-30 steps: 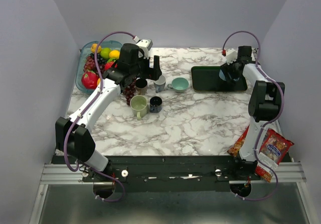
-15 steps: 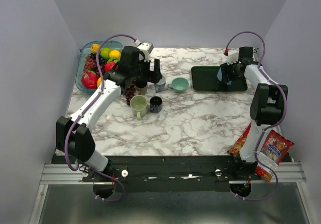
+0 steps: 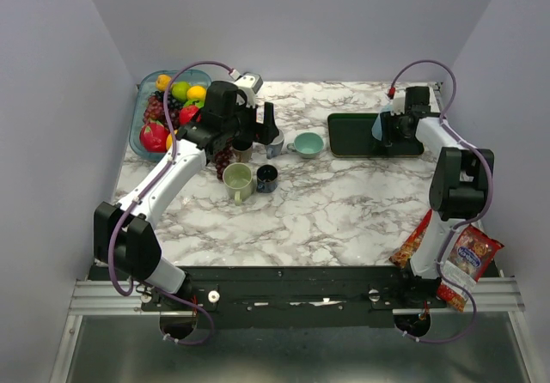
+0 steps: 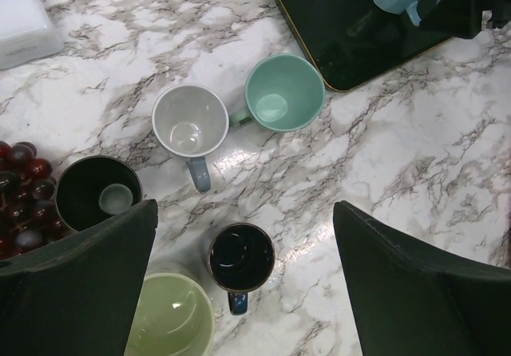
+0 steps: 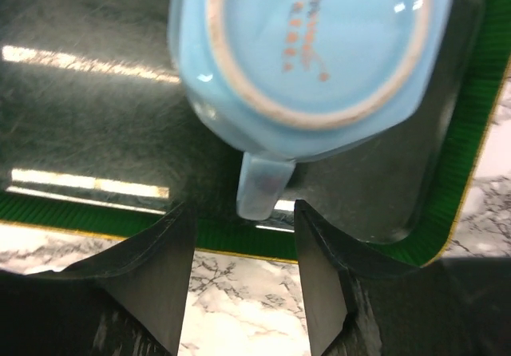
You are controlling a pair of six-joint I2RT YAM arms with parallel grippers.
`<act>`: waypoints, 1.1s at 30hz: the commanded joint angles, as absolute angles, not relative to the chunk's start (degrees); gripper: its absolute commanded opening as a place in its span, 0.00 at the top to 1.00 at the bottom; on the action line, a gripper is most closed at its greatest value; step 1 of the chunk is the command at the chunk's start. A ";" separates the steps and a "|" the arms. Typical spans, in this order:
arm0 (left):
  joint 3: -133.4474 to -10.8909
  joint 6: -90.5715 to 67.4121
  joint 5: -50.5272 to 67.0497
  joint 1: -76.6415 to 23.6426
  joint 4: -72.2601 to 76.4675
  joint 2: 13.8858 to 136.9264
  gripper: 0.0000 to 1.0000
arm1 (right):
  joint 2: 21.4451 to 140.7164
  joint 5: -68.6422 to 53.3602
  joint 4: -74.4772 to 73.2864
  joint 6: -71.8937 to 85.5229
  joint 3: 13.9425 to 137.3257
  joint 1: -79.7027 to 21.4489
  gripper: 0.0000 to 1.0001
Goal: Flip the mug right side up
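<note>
The mug (image 5: pixel 311 45) is light blue. In the right wrist view its printed base faces the camera, over the dark green tray (image 5: pixel 471 132). Its handle (image 5: pixel 259 184) points toward my right gripper (image 5: pixel 242 236), whose fingers stand on either side of the handle's tip with a gap on each side, so it is open. From above, the mug (image 3: pixel 379 126) shows on the tray (image 3: pixel 357 147) just left of the right gripper (image 3: pixel 393 128). My left gripper (image 4: pixel 245 212) hangs wide open above a cluster of upright mugs, holding nothing.
Under the left gripper stand a white mug (image 4: pixel 190 121), a teal mug (image 4: pixel 284 92), a dark mug (image 4: pixel 241 255), a pale green mug (image 4: pixel 169 316) and a black mug (image 4: pixel 97 192) beside grapes. A fruit bowl (image 3: pixel 163 112) sits far left. Snack bags (image 3: pixel 468 258) lie near the right base.
The right gripper's jaws have narrowed around the mug's handle and the wrist has shifted slightly over the tray. The left arm has barely moved.
</note>
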State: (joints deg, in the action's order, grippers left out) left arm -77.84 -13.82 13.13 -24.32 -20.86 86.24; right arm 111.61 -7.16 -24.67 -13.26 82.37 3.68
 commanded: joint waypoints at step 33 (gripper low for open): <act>-75.59 -16.43 16.78 -23.91 -18.11 83.15 0.01 | 116.29 3.26 -24.43 -2.74 92.37 1.05 0.99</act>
State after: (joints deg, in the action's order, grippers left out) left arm -76.05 -15.66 14.39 -24.32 -19.38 85.38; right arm 118.28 4.71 -22.15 -7.03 92.09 1.21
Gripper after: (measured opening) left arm 0.988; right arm 0.091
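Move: Some 5 cm ahead of the right hand, 1 cm to its right and about 1 cm higher, is the handle of the upside-down light-blue mug; the mug's middle is about 10 cm ahead, 1 cm left and level in height. The green tray under it centres 8 cm ahead, 2 cm left, 5 cm below. The mint mug stands 5 cm ahead, 25 cm left. From the left hand the light-blue mug lies roughly 15 cm forward, 37 cm right, 17 cm below. Reaching forward over the tray about 5 cm, and at first also slightly right and up, the right hand brings its half-open fingers around the upturned light-blue mug's handle, turning some 10 degrees clockwise. The fingers close during the later part of the reach until nearly shut, pinching the handle from both sides. ##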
